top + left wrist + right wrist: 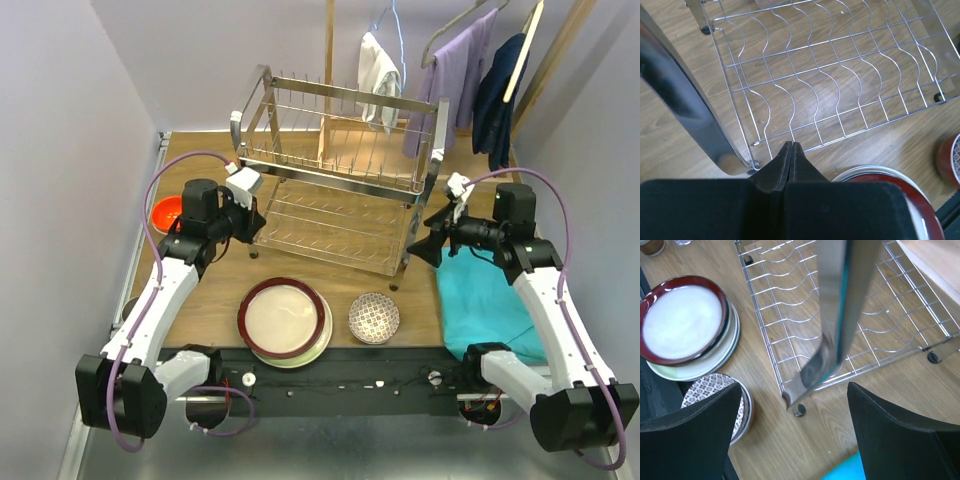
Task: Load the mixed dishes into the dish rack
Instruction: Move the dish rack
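Observation:
The chrome dish rack stands mid-table with both tiers bare. A stack of plates, topped by a dark-red-rimmed cream one, lies in front of it, with a red-patterned bowl to their right. An orange bowl sits at the far left. My left gripper is shut on nothing by the rack's front-left leg; in the left wrist view the left gripper points at the lower tier. My right gripper is open by the front-right leg; its wrist view shows the right gripper straddling the rack post.
A teal cloth lies on the table under the right arm. A wooden stand with hanging clothes rises behind the rack. Pale grey walls close in on both sides. A beige cup shows at the right wrist view's top-left corner.

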Controlling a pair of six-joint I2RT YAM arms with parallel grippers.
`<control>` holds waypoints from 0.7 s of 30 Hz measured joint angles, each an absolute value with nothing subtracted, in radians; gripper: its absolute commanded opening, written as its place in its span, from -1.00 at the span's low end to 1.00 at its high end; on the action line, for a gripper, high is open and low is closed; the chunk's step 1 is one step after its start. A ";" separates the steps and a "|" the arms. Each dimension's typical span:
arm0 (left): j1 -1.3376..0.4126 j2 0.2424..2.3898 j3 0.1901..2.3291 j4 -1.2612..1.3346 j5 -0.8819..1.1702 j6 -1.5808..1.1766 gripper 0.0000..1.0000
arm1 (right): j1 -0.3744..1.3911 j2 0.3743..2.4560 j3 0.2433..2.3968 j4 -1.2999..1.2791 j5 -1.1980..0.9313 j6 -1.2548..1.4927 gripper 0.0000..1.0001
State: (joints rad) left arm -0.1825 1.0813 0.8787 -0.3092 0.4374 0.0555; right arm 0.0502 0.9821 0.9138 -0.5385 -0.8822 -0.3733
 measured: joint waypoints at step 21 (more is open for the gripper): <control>-0.190 0.952 0.853 -0.456 0.336 -0.056 -0.07 | 0.241 0.985 0.852 -0.290 -0.411 -0.076 0.01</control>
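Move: The right hand has the rack's right front post just off its open fingertips, about 4 cm ahead and 4 cm left at hand height; the patterned bowl is some 5 cm back and 10 cm left, 18 cm down, and the teal towel about 21 cm right and level with it fore and aft, 19 cm below. For the shut left hand, the left front post is about 7 cm ahead and 3 cm left, the plate stack 8 cm back and 7 cm right, 17 cm below. Bring the right gripper about 2 cm left and slightly up, then swing it forward about 4 cm, drifting back right and down, and turn it some 20 degrees clockwise while narrowing its wide-open fingers to about half around the rack's right front post. Meanwhile back the left gripper about 3 cm away from the left front post, slightly left, and part its shut fingers to nearly half open. ##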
